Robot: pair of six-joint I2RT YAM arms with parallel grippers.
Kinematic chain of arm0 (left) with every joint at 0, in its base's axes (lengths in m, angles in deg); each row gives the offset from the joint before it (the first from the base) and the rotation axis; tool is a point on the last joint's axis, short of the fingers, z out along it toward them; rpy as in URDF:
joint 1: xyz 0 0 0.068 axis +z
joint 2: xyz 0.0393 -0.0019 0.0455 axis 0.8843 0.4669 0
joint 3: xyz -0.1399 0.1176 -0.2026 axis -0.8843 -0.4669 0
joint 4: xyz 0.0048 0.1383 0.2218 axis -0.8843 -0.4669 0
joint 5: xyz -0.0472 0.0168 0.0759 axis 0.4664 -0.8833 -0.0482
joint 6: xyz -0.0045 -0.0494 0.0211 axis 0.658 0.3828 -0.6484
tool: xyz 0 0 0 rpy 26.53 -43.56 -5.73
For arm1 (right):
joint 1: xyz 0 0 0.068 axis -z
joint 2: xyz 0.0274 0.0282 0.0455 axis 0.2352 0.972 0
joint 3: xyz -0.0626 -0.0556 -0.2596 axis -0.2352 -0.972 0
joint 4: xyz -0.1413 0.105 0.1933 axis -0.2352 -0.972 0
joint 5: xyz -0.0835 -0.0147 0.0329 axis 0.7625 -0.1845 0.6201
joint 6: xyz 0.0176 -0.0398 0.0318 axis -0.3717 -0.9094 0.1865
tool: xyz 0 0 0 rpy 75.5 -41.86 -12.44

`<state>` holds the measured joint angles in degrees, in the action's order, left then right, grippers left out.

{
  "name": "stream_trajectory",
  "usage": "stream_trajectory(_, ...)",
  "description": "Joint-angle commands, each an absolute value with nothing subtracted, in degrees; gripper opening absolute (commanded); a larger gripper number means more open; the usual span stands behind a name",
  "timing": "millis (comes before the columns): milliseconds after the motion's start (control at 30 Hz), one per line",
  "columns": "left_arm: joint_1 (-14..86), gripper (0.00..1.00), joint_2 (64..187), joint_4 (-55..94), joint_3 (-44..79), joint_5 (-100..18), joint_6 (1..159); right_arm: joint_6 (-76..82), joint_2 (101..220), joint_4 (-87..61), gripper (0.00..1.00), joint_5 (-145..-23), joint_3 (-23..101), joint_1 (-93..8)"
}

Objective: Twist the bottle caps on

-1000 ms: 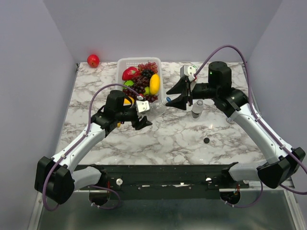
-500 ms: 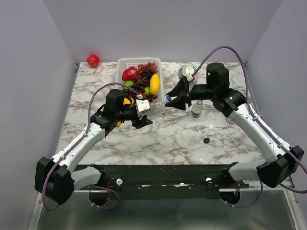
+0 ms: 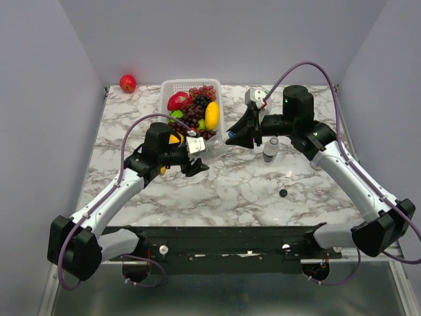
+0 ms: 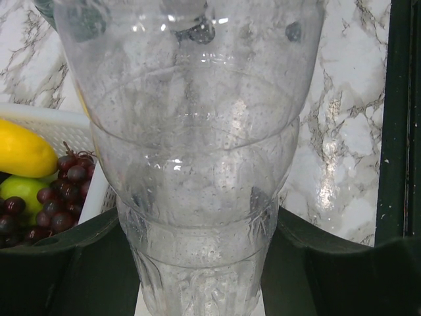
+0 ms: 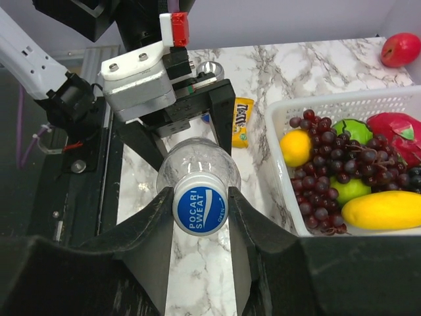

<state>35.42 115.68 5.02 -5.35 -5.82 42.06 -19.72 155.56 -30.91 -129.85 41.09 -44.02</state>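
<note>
A clear plastic bottle (image 3: 214, 146) is held at a slant above the table between the two arms. My left gripper (image 3: 199, 158) is shut on its lower body, and the bottle (image 4: 197, 164) fills the left wrist view between the dark fingers (image 4: 72, 263). A blue cap (image 5: 200, 209) sits on the bottle's mouth. My right gripper (image 5: 200, 217) is shut on this cap, a finger (image 5: 148, 230) pressed to each side, and stands just right of the basket (image 3: 231, 138). A black cap (image 3: 283, 193) lies loose on the marble. A second small bottle (image 3: 270, 149) stands upright by the right arm.
A white basket (image 3: 168, 85) of fruit stands at the back, just behind the held bottle; its wall (image 5: 283, 184) runs close to my right fingers. A red apple (image 3: 127, 83) lies in the back left corner. A yellow candy packet (image 5: 241, 122) lies beside the basket.
My right gripper has slid a little to the left onto the bottle's mouth and its jaws have come together on the blue cap. The left arm and bottle have stayed put.
</note>
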Motion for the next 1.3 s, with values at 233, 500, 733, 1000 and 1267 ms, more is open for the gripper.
stream_trajectory(233,30.8,0.0,113.5,18.7,-7.6,-23.4,52.8,-3.9,157.5,-22.7,0.12,-119.4,41.2,-44.1)
stream_trajectory(500,28.9,0.37,115.8,21.5,-6.6,-30.5,59.4,2.4,159.0,-20.8,0.06,-118.4,44.2,-44.1)
stream_trajectory(733,30.9,0.99,113.8,12.9,-8.6,-28.4,52.9,-17.9,158.8,-37.9,0.0,-111.6,50.4,-41.1)
stream_trajectory(1000,33.2,0.99,112.2,7.7,-11.5,-28.3,45.5,-27.6,165.4,-50.0,0.0,-105.9,59.8,-35.2)
stream_trajectory(1267,33.7,0.99,113.3,8.8,-11.0,-25.2,47.8,-29.8,179.1,-50.9,0.0,-104.0,70.7,-34.2)
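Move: Beyond the right hand, which already pinches the blue cap on the tilted clear bottle, the green-capped bottle stands some 29 cm ahead, 15 cm to the right and 23 cm lower. The dark-labelled bottle is about 14 cm ahead and 17 cm right, equally low; the fruit basket's middle lies roughly 28 cm ahead, 14 cm left, 29 cm down. From the left hand, still gripping the bottle's body, the blue cap is level fore-and-aft, 8 cm right and 13 cm up. Swinging the bottle out together, both hands go about 4 cm forward, turning in opposite senses; then the left fingers open wide, let go of its body and draw some 4 cm left and down. Keeping its pinch on the cap, the right hand carries the bottle on forward, some 16 cm in all, and about 7 cm right towards the green-capped bottle, turning clockwise about 30 degrees as its fingers dip. ##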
